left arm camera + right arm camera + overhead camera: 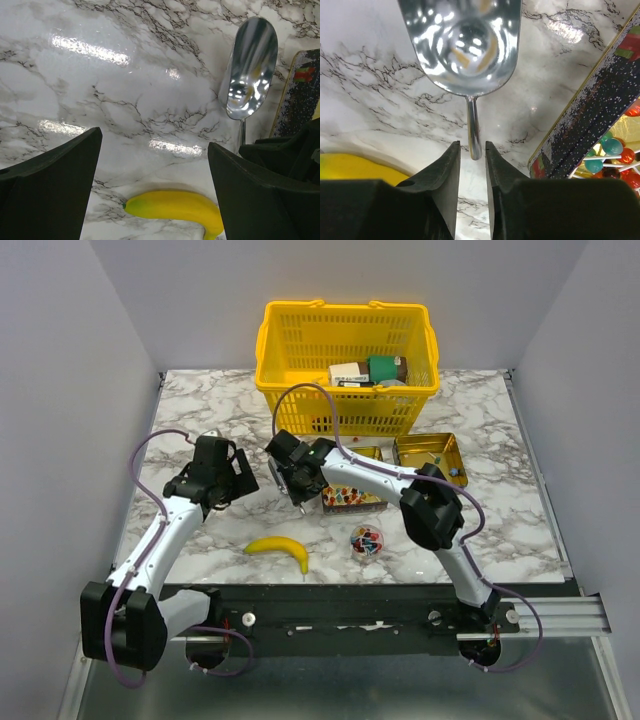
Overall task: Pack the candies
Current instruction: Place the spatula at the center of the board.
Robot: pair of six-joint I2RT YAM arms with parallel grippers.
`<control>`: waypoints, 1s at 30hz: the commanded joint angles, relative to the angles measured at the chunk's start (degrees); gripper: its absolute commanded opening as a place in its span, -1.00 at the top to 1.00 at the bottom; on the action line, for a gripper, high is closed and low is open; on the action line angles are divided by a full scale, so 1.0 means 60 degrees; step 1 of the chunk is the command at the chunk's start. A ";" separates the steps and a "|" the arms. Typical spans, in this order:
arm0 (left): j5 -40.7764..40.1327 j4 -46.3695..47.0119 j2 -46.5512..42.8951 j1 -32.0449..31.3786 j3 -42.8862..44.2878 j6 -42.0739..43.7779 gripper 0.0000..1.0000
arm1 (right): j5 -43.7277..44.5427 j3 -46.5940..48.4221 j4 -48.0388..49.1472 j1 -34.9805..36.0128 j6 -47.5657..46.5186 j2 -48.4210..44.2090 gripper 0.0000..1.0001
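The candies (pixel 350 497) are small multicoloured sweets lying in a flat tin in the middle of the table. More candies fill a small clear cup (pixel 366 540) in front of it. In the right wrist view they show as round sweets on sticks (pixel 615 150) inside the tin's edge. A shiny metal scoop (pixel 462 40) lies on the marble, its thin handle between the fingers of my right gripper (pixel 471 145). The jaws are open, with a gap on each side of the handle. My left gripper (pixel 155 137) hangs wide open over bare marble, left of the scoop (pixel 250 65).
A yellow banana (pixel 280 550) lies near the front edge, below the left gripper. A yellow basket (pixel 345 410) holding boxes stands at the back. An open gold tin (pixel 428 453) sits right of the basket's front.
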 commanded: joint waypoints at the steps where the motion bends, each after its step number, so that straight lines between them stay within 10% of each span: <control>1: 0.0553 -0.0045 0.0058 0.0032 0.0204 0.0478 -0.97 | 0.0486 -0.0362 0.0329 -0.0008 0.0181 -0.0345 0.25; 9: 0.1343 0.0408 -0.0879 0.0032 -0.0190 -0.0122 -0.97 | 0.1818 -0.2642 0.0505 -0.0023 0.0956 -0.3445 0.17; 19: 0.3175 0.0937 -0.1100 -0.0056 -0.0763 0.0360 -0.97 | 0.3838 -0.7139 0.0329 -0.0008 0.2830 -0.9050 -0.99; 30: 0.4201 0.1741 -0.1934 -0.0100 -0.1143 0.0068 -0.97 | 0.4955 -1.2372 -0.0446 -0.0286 0.5821 -1.3601 -1.00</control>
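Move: The white lid lies about 28 cm to the right hand's right, 3 cm back and 2 cm lower. The jar is 16 cm right, 8 back; the lollipop tin 13 right, 8 ahead; the spatula's middle 7 ahead, 3 left, its handle end between the slightly parted fingertips. From the left hand the jar is some 28 cm right, 13 back, 5 below; the banana 7 right, 14 back; the spatula 10 right, 3 ahead. Up and off the spatula handle, then in a fast arc to its right and back, the right hand travels some 27 cm right and 12 back, rising about 13 cm before sinking over half of that towards the lid, fingers spreading wide, wrist turning clockwise. The left hand, still open, eases right towards the jar, rising slightly and turning clockwise. ##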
